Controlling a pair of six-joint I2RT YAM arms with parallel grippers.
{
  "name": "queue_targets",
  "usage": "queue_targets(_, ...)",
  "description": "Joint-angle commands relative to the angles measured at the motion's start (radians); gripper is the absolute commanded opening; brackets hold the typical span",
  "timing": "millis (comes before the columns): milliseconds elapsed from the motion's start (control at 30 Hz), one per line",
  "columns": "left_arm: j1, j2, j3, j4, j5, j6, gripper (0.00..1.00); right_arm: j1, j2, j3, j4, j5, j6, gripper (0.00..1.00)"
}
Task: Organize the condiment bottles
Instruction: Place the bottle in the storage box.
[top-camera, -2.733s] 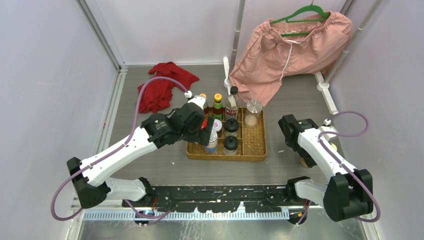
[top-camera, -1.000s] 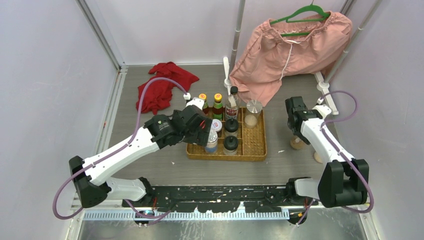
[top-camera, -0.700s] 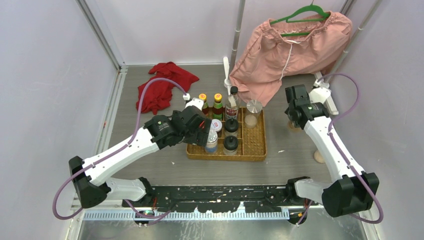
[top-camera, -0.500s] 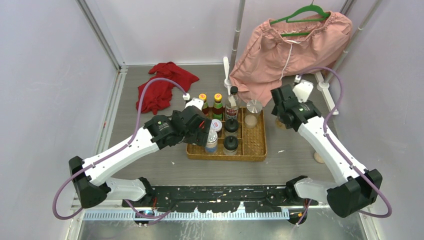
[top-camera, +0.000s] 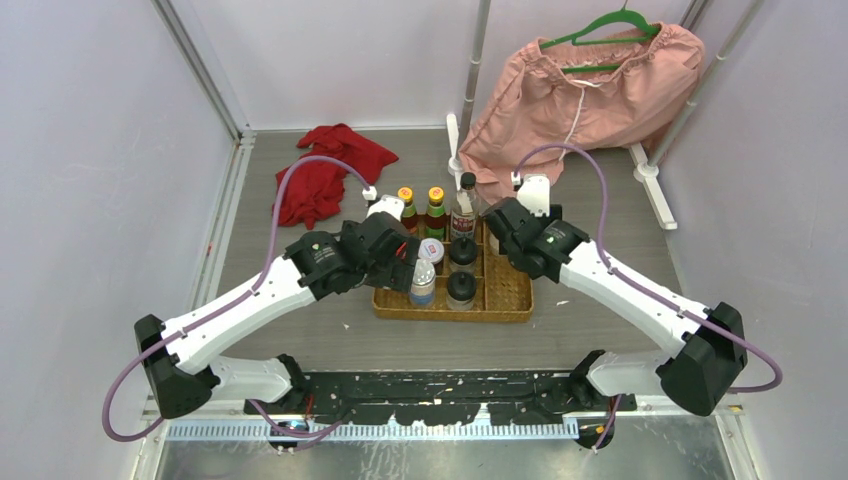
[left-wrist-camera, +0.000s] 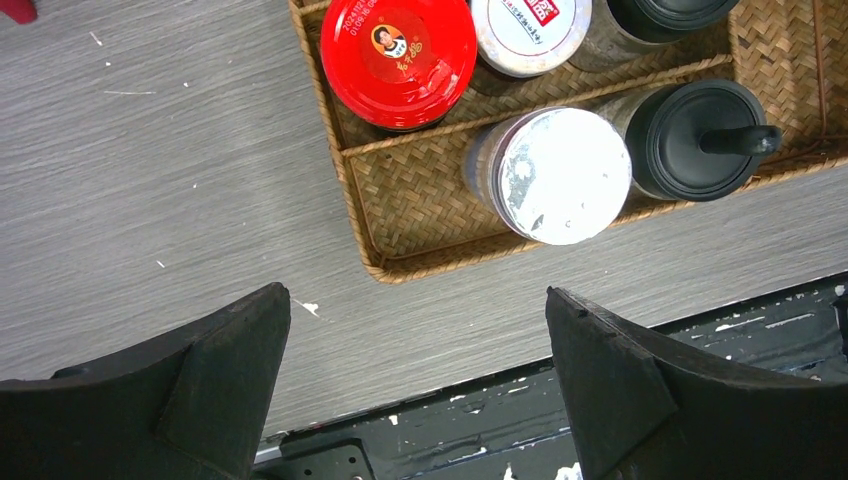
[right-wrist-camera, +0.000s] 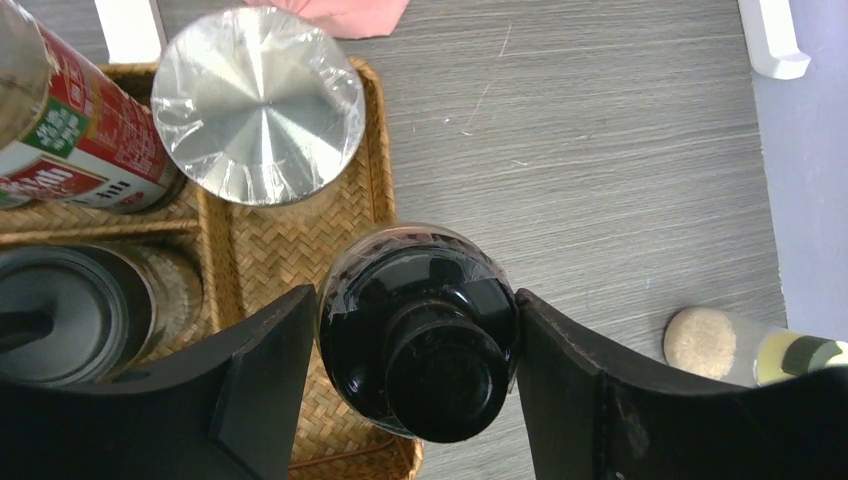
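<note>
My right gripper (right-wrist-camera: 415, 345) is shut on a dark bottle with a black cap (right-wrist-camera: 420, 335), held upright over the right edge of the wicker tray (right-wrist-camera: 290, 250). Just beyond it in the tray stand a silver-lidded jar (right-wrist-camera: 258, 105) and a red-labelled clear bottle (right-wrist-camera: 70, 130). My left gripper (left-wrist-camera: 420, 390) hangs open and empty over the table by the tray's near left corner (left-wrist-camera: 420, 190). Below it are a red lid (left-wrist-camera: 398, 58), a white lid (left-wrist-camera: 530, 30), a foil-topped jar (left-wrist-camera: 565, 175) and a black shaker (left-wrist-camera: 700, 140). Two yellow-capped sauces (top-camera: 436, 197) stand in the back of the tray.
A small jar with a pale lid (right-wrist-camera: 745, 350) lies on the table right of the tray. A red cloth (top-camera: 325, 170) lies at the back left. Pink shorts on a green hanger (top-camera: 590, 90) hang at the back right, above a white rail (top-camera: 650, 180).
My right arm has swung from the table's right side leftward to the tray's right column, carrying the dark bottle. The left arm has stayed put.
</note>
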Motion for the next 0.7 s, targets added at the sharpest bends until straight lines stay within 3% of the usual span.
queue_targets(0,0.006,-0.028,0.001,-0.006,-0.028,-0.015,1.0,0.04,-0.002,-0.055,0.163,0.079,-0.041,0.01)
queue_targets(300,0.005,-0.021,-0.01,-0.004,-0.036,-0.011,1.0,0.086,0.011,-0.175,0.374,0.075,-0.007,0.01)
queue_targets(667,0.01,-0.002,-0.018,0.011,-0.032,-0.003,1.0,0.111,0.089,-0.214,0.488,0.039,0.012,0.01)
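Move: My right hand holds the black-capped bottle. The empty spot for it, in the box's right compartment, lies about 5 cm to the left, level fore and aft, some 16 cm below. The silver-lidded glass jar is about 7 cm ahead and 5 cm left; a black-lidded jar stands roughly 14 cm left and 1 cm ahead, the white-labelled bottle 7 cm beyond it. From my left hand the spot is some 21 cm right, 7 cm ahead and 19 cm below. Keeping my right fingers closed on the bottle's black cap, I bring it down about 5 cm and left about 4 cm, inward off the box's right rim to above the free part of the right compartment, just on my side of the silver-lidded glass jar. I tilt my fingertips up some 5 degrees as I go; I don't let go. ##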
